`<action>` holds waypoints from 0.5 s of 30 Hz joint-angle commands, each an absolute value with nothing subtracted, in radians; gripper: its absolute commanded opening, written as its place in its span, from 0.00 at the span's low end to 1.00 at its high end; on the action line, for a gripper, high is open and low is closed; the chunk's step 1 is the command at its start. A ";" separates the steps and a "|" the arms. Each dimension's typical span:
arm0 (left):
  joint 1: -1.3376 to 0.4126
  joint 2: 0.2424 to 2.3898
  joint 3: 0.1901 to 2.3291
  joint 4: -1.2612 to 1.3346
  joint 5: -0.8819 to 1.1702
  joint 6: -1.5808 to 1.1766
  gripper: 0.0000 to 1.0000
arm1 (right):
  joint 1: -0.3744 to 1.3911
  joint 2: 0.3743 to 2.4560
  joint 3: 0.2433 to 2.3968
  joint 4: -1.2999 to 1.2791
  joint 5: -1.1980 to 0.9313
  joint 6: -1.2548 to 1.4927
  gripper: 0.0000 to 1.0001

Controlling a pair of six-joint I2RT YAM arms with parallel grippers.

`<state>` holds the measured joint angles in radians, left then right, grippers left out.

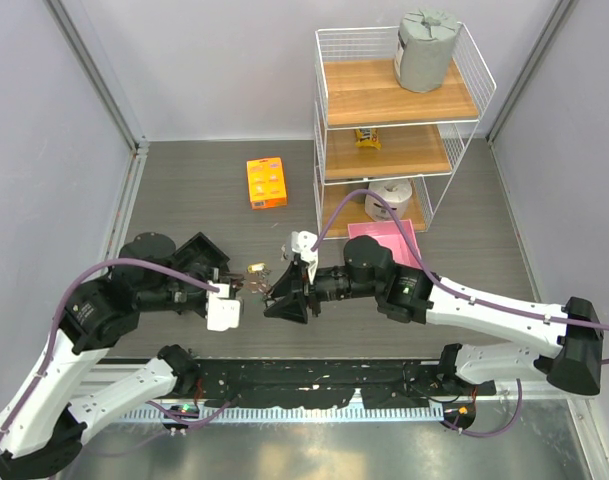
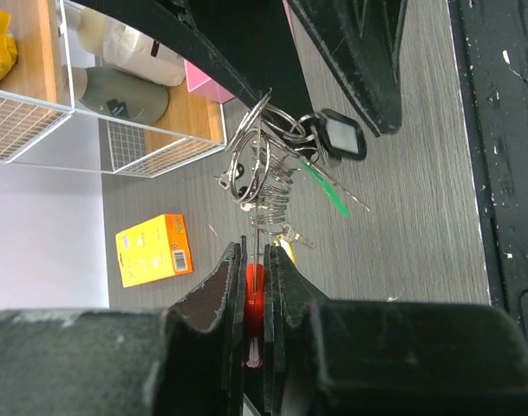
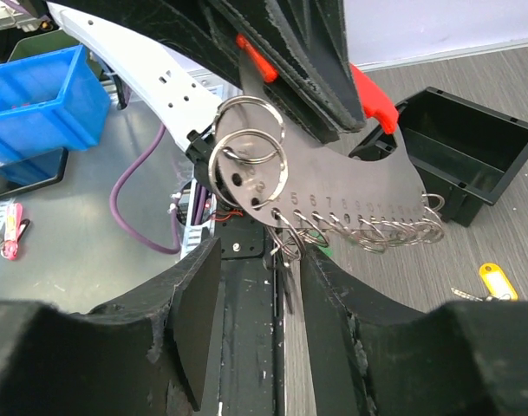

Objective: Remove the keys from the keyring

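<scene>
My left gripper point(image 2: 257, 251) is shut on the red fob point(image 2: 254, 295) of the keyring point(image 2: 257, 165) and holds it above the table. In the right wrist view the keyring point(image 3: 333, 186) is a silvery numbered plate with several small rings. A dark-headed key point(image 2: 339, 139) and a green tag point(image 2: 327, 185) hang from it. My right gripper point(image 3: 259, 260) is open, its jaws on either side of a thin key point(image 3: 285, 273) that hangs below the plate. From above, both grippers point(image 1: 242, 288) point(image 1: 276, 296) meet near the table's front. A yellow-headed key point(image 3: 493, 280) lies loose on the table.
An orange box point(image 1: 267, 182) lies at the back of the table. A white wire shelf point(image 1: 394, 120) and a pink tray point(image 1: 389, 240) stand at the back right. A black bin point(image 3: 463, 147) and a blue bin point(image 3: 38, 95) show in the right wrist view.
</scene>
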<state>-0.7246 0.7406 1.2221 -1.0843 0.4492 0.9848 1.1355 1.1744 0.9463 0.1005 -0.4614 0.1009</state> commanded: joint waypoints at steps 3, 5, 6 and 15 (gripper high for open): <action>-0.727 0.713 1.258 -1.051 0.485 0.994 0.00 | 1.141 1.175 0.976 0.179 -0.391 0.095 0.45; -0.727 0.707 1.253 -1.046 0.489 0.989 0.00 | 1.141 1.177 0.970 0.189 -0.382 0.098 0.42; -0.727 0.706 1.252 -1.042 0.491 0.988 0.00 | 1.140 1.180 0.969 0.195 -0.380 0.100 0.37; -0.727 0.692 1.229 -1.025 0.479 0.970 0.00 | 1.141 1.157 0.957 0.167 -0.373 0.118 0.05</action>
<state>-0.7246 0.7074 1.2217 -1.0832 0.4572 0.9794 1.1374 1.1809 0.9463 0.1417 -0.3981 0.1116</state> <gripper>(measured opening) 0.129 0.081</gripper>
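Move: The black key tag hanging off the keyring lies right at the open fingertips of the right hand, about 1 cm ahead and 2 cm to the left, level with it. The green tag hangs close by, some 2 cm ahead and 4 cm left of this hand, about level. The keyring's metal plate is roughly 2 cm ahead, 4 cm left and 3 cm higher. From the left hand, the black tag is some 8 cm to the right, 3 cm back and 5 cm lower. The black tag is pinched by the right fingers, which close from about half open to nearly shut as that hand eases forward about 1 cm and slightly up, turning only a few degrees clockwise. The left hand keeps its grip on the keyring's red handle and barely shifts, under 1 cm back and up. ##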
